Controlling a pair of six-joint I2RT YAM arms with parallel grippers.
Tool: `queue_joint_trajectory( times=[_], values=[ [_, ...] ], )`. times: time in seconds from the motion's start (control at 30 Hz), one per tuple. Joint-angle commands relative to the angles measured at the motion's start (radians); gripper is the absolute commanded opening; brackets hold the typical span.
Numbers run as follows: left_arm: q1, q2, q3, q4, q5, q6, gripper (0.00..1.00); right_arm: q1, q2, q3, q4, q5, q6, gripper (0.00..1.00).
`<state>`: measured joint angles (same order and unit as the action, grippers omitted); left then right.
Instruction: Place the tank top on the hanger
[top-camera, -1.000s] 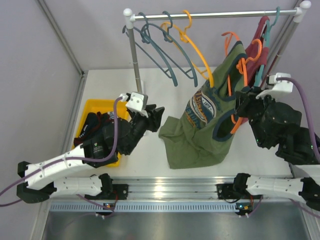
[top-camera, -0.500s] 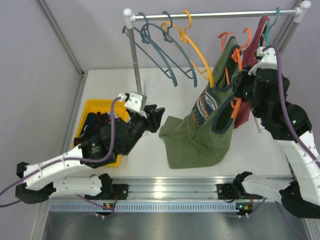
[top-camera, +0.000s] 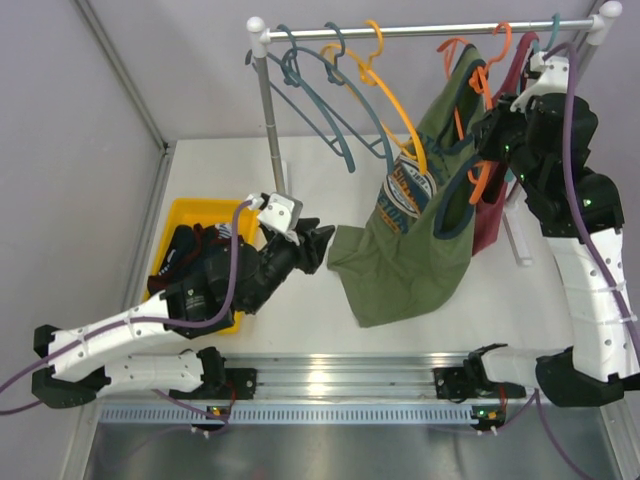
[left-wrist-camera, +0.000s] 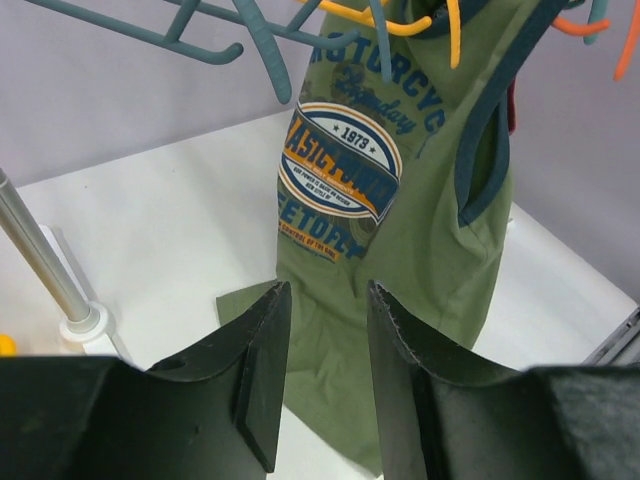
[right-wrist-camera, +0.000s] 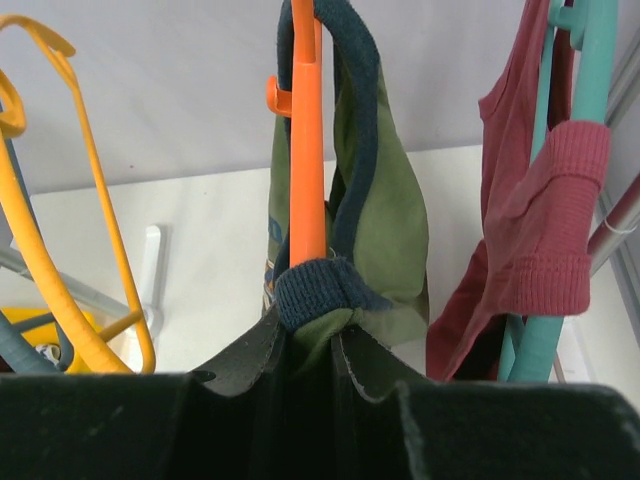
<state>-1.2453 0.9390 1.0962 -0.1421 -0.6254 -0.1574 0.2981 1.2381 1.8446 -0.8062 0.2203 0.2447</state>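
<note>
The olive-green tank top (top-camera: 420, 230) hangs from the orange hanger (top-camera: 487, 165), its hem low over the white table. My right gripper (top-camera: 492, 140) is high up near the rail. In the right wrist view it (right-wrist-camera: 310, 335) is shut on the navy strap and green cloth of the tank top (right-wrist-camera: 385, 200), with the hanger (right-wrist-camera: 307, 150) rising just above the jaws. The hanger's hook is close to the rail; I cannot tell if it rests on it. My left gripper (top-camera: 322, 245) is open and empty beside the hem, and faces the tank top (left-wrist-camera: 400, 200) in its own view (left-wrist-camera: 328, 300).
The clothes rail (top-camera: 420, 30) carries teal-grey hangers (top-camera: 320, 80), an amber hanger (top-camera: 390, 95) and a dark red top (top-camera: 510, 95) on a teal hanger. The rack post (top-camera: 270, 120) stands left of centre. A yellow bin (top-camera: 190, 215) with dark clothes sits at left.
My right arm has moved the tank top and hanger back toward the rail, and the spread hem has shifted slightly right and back. My left gripper has shifted slightly right, still open.
</note>
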Motion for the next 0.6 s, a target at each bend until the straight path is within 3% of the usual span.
queue_joint_trajectory(
  times=[0.0,0.37,0.57],
  values=[
    [0.0,-0.025,-0.012,0.052,0.023,0.028,0.41,-0.034,0.004,0.088,0.094,-0.021,-0.022,0.0],
    [0.001,-0.011,-0.029,0.068,0.039,0.055,0.42,-0.115,0.096,0.206,0.072,-0.038,-0.031,0.0],
    [0.001,-0.012,-0.035,0.064,0.036,0.053,0.43,-0.206,0.115,0.202,0.07,-0.136,-0.03,0.0]
  ],
)
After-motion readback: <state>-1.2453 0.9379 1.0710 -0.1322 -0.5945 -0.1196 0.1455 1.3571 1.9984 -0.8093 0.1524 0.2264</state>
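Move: The free stretch of rail between the yellow hanger and the maroon tank top is where the orange hanger's hook is headed: some 12 cm ahead of the right hand, 5 cm to its right and 10 cm above. The yellow hanger's middle is about 13 cm left, 5 cm farther out and 3 cm higher; the maroon tank top hangs about 7 cm right, 5 cm ahead, its middle 8 cm lower. From the left hand that rail spot is roughly 25 cm ahead, 28 cm right, 18 cm up. The orange hanger, with the green tank top on it, stays pinched through the cloth near its shoulder end as the right hand carries it about 5 cm rightward and forward towards the rail, away from the yellow hanger and closer beside the maroon tank top. The hand also rises 2 to 3 cm, easing down slightly at the end, and yaws some 5 degrees clockwise. ##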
